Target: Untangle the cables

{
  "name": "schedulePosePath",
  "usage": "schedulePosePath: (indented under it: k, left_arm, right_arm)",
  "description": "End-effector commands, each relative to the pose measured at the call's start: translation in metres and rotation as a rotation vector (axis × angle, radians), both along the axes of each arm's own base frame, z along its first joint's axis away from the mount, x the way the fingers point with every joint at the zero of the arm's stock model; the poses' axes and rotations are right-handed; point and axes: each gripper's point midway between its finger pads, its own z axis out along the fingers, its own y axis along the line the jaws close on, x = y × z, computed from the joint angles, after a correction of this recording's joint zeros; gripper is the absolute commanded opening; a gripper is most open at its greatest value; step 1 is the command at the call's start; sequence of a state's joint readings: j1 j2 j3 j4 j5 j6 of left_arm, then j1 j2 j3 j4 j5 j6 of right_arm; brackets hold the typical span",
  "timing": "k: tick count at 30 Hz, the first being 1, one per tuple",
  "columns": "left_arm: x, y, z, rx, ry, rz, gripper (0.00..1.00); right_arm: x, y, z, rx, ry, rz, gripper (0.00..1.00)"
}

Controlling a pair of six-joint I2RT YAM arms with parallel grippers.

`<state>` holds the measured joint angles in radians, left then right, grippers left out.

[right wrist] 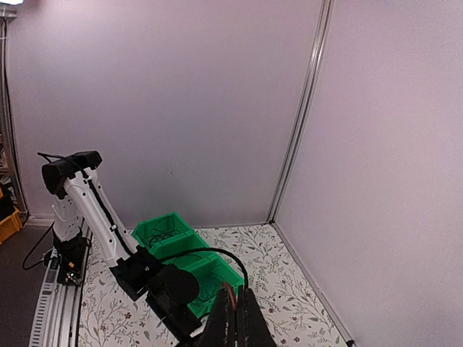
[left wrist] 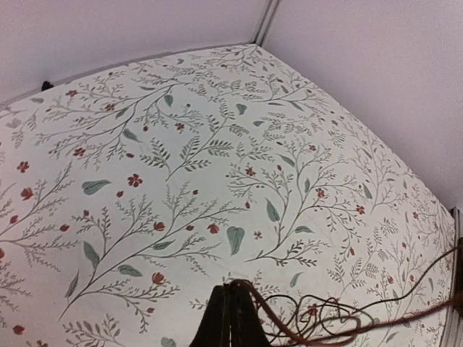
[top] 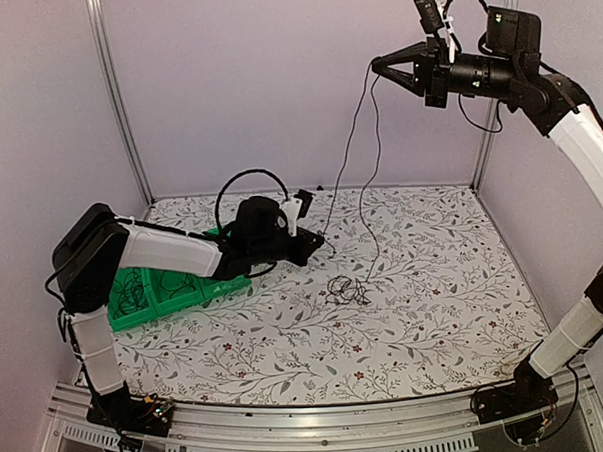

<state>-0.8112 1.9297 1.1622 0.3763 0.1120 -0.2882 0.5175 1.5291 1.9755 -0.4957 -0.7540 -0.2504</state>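
High over the table, my right gripper (top: 378, 65) is shut on a thin dark cable (top: 351, 134) whose two strands hang down from it. One strand runs to my left gripper (top: 319, 242), low over the table and shut on it. The other drops into a small loopy tangle of cables (top: 346, 289) on the flowered cloth. In the left wrist view the gripper (left wrist: 233, 290) pinches a reddish-brown cable (left wrist: 278, 318) that trails right into the tangle (left wrist: 340, 318). In the right wrist view the gripper (right wrist: 235, 303) grips the cable (right wrist: 230, 293) at its tips.
A green three-compartment bin (top: 157, 304) sits at the left behind my left arm, thin cables (right wrist: 160, 233) coiled in its compartments. Grey walls with metal posts close the back and right. An aluminium rail (top: 290, 432) runs along the near edge.
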Motion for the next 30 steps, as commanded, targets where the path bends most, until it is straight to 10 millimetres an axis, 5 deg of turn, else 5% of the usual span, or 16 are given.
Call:
schedulePosePath:
  k: [1, 9, 12, 14, 18, 24, 30]
  left_arm:
    - [0.011, 0.072, -0.086, 0.088, 0.33, 0.265, 0.0]
    - [0.002, 0.14, -0.076, 0.231, 0.281, 0.443, 0.0]
    - [-0.004, 0.145, -0.061, 0.19, 0.28, 0.407, 0.0]
    - [-0.011, 0.139, -0.036, 0.145, 0.224, 0.357, 0.0]
    - [-0.027, 0.142, 0.042, 0.006, 0.05, 0.32, 0.3]
    - [-0.055, 0.147, 0.152, -0.173, -0.156, 0.212, 0.52]
    - [-0.062, 0.131, 0.206, -0.17, -0.252, 0.104, 0.65]
  right_arm:
    - [-0.005, -0.029, 0.079, 0.157, -0.114, -0.061, 0.0]
    - [0.005, -0.024, 0.113, 0.25, -0.163, -0.018, 0.0]
    - [0.009, -0.011, 0.113, 0.26, -0.158, 0.007, 0.0]
    - [0.02, -0.003, 0.098, 0.239, -0.118, 0.013, 0.0]
    - [0.039, 0.018, 0.048, 0.165, -0.007, 0.039, 0.0]
    - [0.045, 0.05, -0.029, 0.04, 0.117, 0.094, 0.0]
    - [0.04, 0.072, -0.07, -0.029, 0.17, 0.134, 0.0]
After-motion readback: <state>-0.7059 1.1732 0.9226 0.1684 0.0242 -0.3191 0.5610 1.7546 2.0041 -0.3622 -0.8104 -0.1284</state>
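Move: The left hand already pinches a strand of the black cable running up to the right hand; from it the remaining pile lies about 6 cm right, 3 cm back and 13 cm below. The green tray's middle is roughly 33 cm to the left hand's left, 4 cm farther out and 12 cm lower. From the raised right hand, also gripping cable, the pile is some 50 cm below, 5 cm ahead and 4 cm left. Left draws its strand about 15 cm left, lets go, rises; right keeps hold, moves forward, then down-left. ##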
